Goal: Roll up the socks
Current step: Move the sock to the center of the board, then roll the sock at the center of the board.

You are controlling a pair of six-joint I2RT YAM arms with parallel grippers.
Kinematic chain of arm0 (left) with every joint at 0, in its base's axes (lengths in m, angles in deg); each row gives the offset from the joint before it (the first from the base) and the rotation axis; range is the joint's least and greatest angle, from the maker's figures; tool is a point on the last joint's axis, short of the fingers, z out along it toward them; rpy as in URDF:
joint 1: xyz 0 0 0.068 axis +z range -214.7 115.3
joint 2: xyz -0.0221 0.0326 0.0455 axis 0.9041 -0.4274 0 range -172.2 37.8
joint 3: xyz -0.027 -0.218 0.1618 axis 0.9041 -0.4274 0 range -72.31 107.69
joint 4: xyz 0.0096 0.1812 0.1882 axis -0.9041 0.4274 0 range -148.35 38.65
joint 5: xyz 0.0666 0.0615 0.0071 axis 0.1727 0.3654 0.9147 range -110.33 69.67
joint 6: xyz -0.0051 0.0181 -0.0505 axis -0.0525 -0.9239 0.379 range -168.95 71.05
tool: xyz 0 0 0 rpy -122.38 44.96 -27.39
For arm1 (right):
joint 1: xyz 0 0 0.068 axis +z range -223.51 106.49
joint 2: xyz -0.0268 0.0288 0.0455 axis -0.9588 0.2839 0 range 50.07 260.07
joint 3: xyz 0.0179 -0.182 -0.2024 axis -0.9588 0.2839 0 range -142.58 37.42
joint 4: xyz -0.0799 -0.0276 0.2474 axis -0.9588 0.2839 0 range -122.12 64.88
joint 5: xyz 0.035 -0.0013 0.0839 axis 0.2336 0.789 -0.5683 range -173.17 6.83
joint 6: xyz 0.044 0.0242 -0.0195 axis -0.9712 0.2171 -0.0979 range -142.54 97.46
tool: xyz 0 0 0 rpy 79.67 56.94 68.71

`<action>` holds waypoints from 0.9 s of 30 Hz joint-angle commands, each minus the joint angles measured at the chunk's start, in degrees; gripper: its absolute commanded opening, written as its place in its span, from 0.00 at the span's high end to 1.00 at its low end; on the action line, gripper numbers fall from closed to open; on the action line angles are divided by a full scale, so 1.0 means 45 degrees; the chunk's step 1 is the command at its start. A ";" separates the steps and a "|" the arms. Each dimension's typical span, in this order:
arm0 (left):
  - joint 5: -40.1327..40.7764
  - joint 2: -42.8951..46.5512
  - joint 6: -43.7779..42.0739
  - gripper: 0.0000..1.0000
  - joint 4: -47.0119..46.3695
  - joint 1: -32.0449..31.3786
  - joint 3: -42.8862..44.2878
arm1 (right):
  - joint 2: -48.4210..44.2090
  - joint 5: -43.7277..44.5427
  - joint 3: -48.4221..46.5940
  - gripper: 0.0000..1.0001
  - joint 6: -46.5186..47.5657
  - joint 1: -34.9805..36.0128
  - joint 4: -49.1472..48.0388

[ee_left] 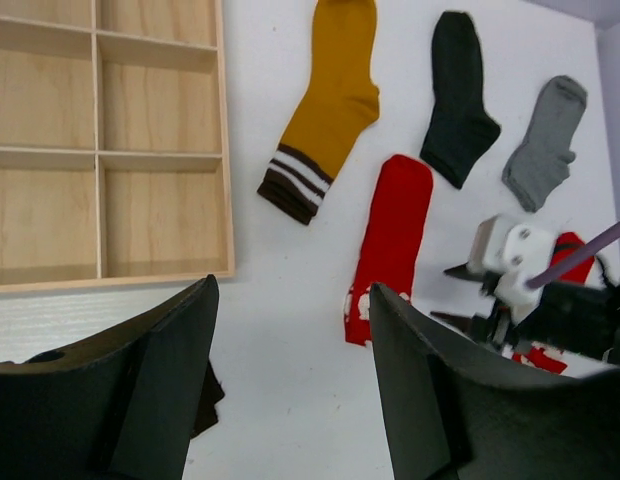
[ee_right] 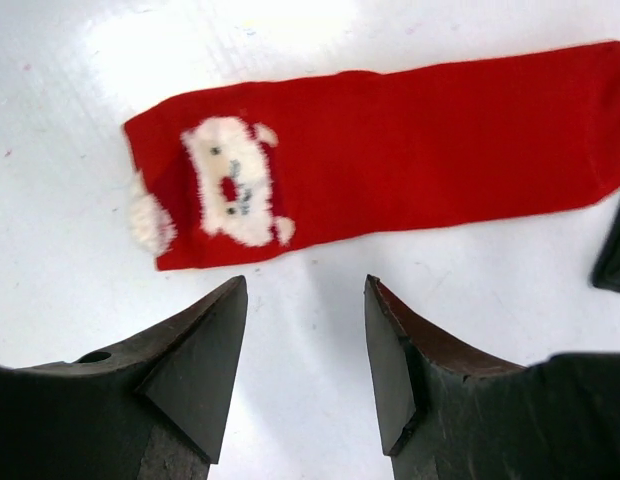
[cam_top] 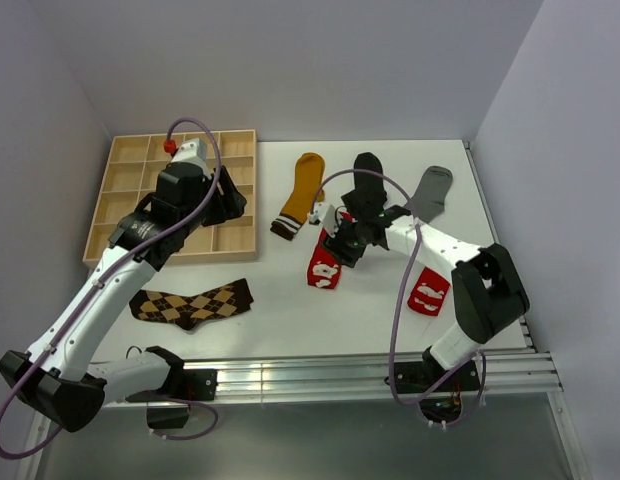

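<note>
Several socks lie flat on the white table: a mustard sock, a black sock, a grey sock, a brown argyle sock and two red socks with white print. My right gripper hovers open just over the near red sock's long edge, nothing between its fingers. The bear face on that sock shows in the right wrist view. My left gripper hangs open and empty above the tray's right edge, looking down on the mustard sock and the red sock.
A wooden grid tray sits at the back left, its compartments bare. Grey walls close in the table at the left, back and right. A metal rail runs along the near edge by the arm bases.
</note>
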 commanded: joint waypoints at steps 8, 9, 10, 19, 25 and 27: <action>0.0117 -0.0055 -0.0089 0.33 -0.0263 -0.0055 0.1542 | -0.1242 0.1672 0.2584 0.42 0.0622 0.2169 -0.3130; 0.0098 -0.0074 -0.0089 0.33 -0.0282 -0.0036 0.1561 | -0.1242 0.1792 0.2682 0.42 0.0603 0.2345 -0.3228; 0.0098 -0.0094 -0.0070 0.32 -0.0282 -0.0036 0.1561 | -0.1203 0.1890 0.2702 0.42 0.0584 0.2637 -0.3306; 0.0059 -0.0192 -0.0187 0.33 -0.0243 -0.0036 0.1561 | -0.0735 0.2612 0.2663 0.42 0.0310 0.3323 -0.3697; 0.0039 -0.0231 -0.0226 0.33 -0.0341 -0.0055 0.1347 | -0.0227 0.2496 0.2761 0.43 0.0310 0.3343 -0.3854; 0.0020 -0.0250 -0.0245 0.33 -0.0321 -0.0055 0.1288 | -0.0246 0.2515 0.2878 0.44 0.0310 0.3362 -0.3931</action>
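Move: Beneath the open right hand and to its left lies the red sock: its middle is about 3 cm ahead, 4 cm left and 7 cm below, its cuff end pointing back. The mustard sock is some 15 cm ahead and 11 cm left; the black sock 17 cm ahead and 3 cm right; the other red sock about 2 cm back and 19 cm right. From the left hand the first red sock lies 3 cm ahead, 19 cm right, far below. Sinking towards the cuff end of the central red sock, the right hand comes back about 4 cm and down about 4 cm, then swings some 4 cm left, turning about 10 degrees counter-clockwise and tipping its fingertips slightly forward. The fingers stay open around the cuff's edge; contact can't be made out. The left hand rises 3 cm beside the wooden box. ##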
